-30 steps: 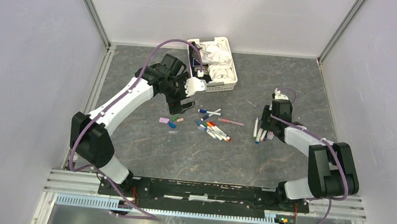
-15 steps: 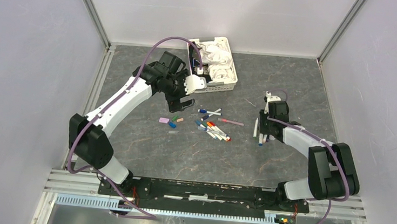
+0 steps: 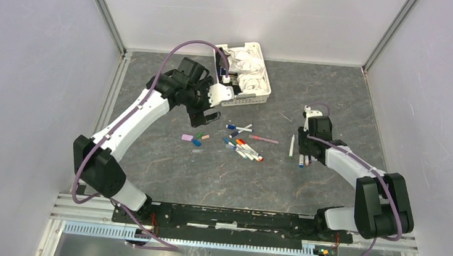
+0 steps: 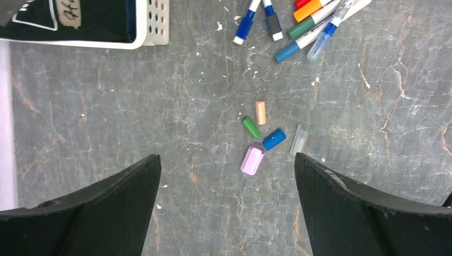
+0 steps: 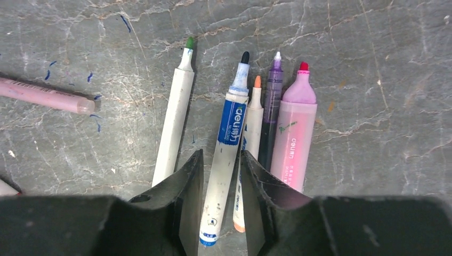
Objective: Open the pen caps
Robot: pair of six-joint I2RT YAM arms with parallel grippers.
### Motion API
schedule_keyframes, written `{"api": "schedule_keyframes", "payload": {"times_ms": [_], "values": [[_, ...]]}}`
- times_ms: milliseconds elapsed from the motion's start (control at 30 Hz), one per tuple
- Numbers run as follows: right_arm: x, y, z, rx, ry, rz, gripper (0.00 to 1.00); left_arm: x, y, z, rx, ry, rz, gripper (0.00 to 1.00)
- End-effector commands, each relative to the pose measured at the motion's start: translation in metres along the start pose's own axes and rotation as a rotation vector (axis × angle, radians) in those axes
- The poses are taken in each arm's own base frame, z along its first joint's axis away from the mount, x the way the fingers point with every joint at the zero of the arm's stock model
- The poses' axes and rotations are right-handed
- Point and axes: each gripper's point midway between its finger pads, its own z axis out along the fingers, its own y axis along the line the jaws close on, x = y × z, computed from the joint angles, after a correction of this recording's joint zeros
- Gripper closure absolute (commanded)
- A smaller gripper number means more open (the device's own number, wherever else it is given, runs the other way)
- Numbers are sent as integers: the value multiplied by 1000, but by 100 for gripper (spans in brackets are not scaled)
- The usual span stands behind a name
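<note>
Loose pen caps lie on the grey table under my left gripper point(image 4: 226, 160), which hangs open and empty: pink point(image 4: 252, 160), blue point(image 4: 273, 139), green point(image 4: 251, 127), peach point(image 4: 260, 112) and a clear one point(image 4: 299, 140). In the top view these caps point(image 3: 193, 140) lie left of a pile of capped pens point(image 3: 244, 147). My right gripper point(image 5: 222, 160) is low over a row of uncapped pens, partly open around a white pen with a blue label point(image 5: 232, 122). Beside it lie a green-tipped pen point(image 5: 175, 106), an orange-tipped pen point(image 5: 255, 112), a purple pen point(image 5: 273, 101) and a pink highlighter point(image 5: 296, 128).
A white slotted basket point(image 3: 257, 97) stuffed with crumpled white material stands at the back, just beyond the left gripper point(image 3: 203, 118). A pink pen point(image 3: 264, 139) lies alone between the pile and the right gripper point(image 3: 306, 152). Grey walls enclose the table on three sides.
The right gripper has slid a little toward the near edge along the row of uncapped pens. The left gripper has risen slightly, still open.
</note>
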Motion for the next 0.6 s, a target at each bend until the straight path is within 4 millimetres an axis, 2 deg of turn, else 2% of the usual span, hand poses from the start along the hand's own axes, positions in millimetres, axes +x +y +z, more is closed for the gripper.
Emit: {"api": "schedule_keyframes", "payload": {"times_ms": [0, 67, 167, 233, 267, 300, 367, 400, 500, 567], "values": [[-44, 7, -20, -27, -124, -26, 61, -22, 23, -38, -148, -71, -9, 0], [-70, 22, -32, -70, -193, -72, 56, -24, 36, -50, -225, -76, -15, 0], [-112, 52, -56, -146, -334, -162, 42, -26, 59, -70, -377, -101, -67, 0], [-135, 66, -70, -210, -460, -160, 28, -20, 69, -79, -459, -121, -119, 0], [-152, 69, -77, -223, -549, -126, 18, -17, 70, -79, -476, -125, -129, 0], [-159, 69, -81, -231, -585, -68, 2, -12, 66, -74, -463, -113, -120, 0], [-164, 66, -79, -235, -615, 45, 2, -9, 59, -71, -426, -102, -125, 0], [-163, 74, -76, -291, -626, 71, 2, -7, 54, -70, -400, -96, -130, 0], [-163, 108, -70, -463, -617, -50, 2, -10, 46, -70, -364, -117, -132, 0], [-164, 122, -56, -443, -534, -152, 2, -14, 42, -73, -355, -139, -141, 0]]}}
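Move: The right hand straddles the blue-label marker, whose middle is roughly 1 cm ahead and 2 cm below. The capped pink pen it seems free to go for next lies about 16 cm left, 4 cm ahead; the green-tipped pen is some 4 cm left and 3 cm ahead, the pink highlighter about 4 cm right, level with the hand, all 2 cm lower. From the left hand the pink pen is around 23 cm right, 1 cm ahead and 19 cm below. The right hand lifts clear of the blue-label marker it has straddled in the row of uncapped pens, opening its fingers from a third to fully wide as it rises about 14 cm and sweeps left and forward across the green-tipped pen's side, its wrist tipping up some 30 degrees and turning slightly counter-clockwise. Meanwhile the empty left hand, still wide open, climbs about 7 cm and draws left and a little forward, away from the pen pile, tilting up and turning counter-clockwise before it settles. ##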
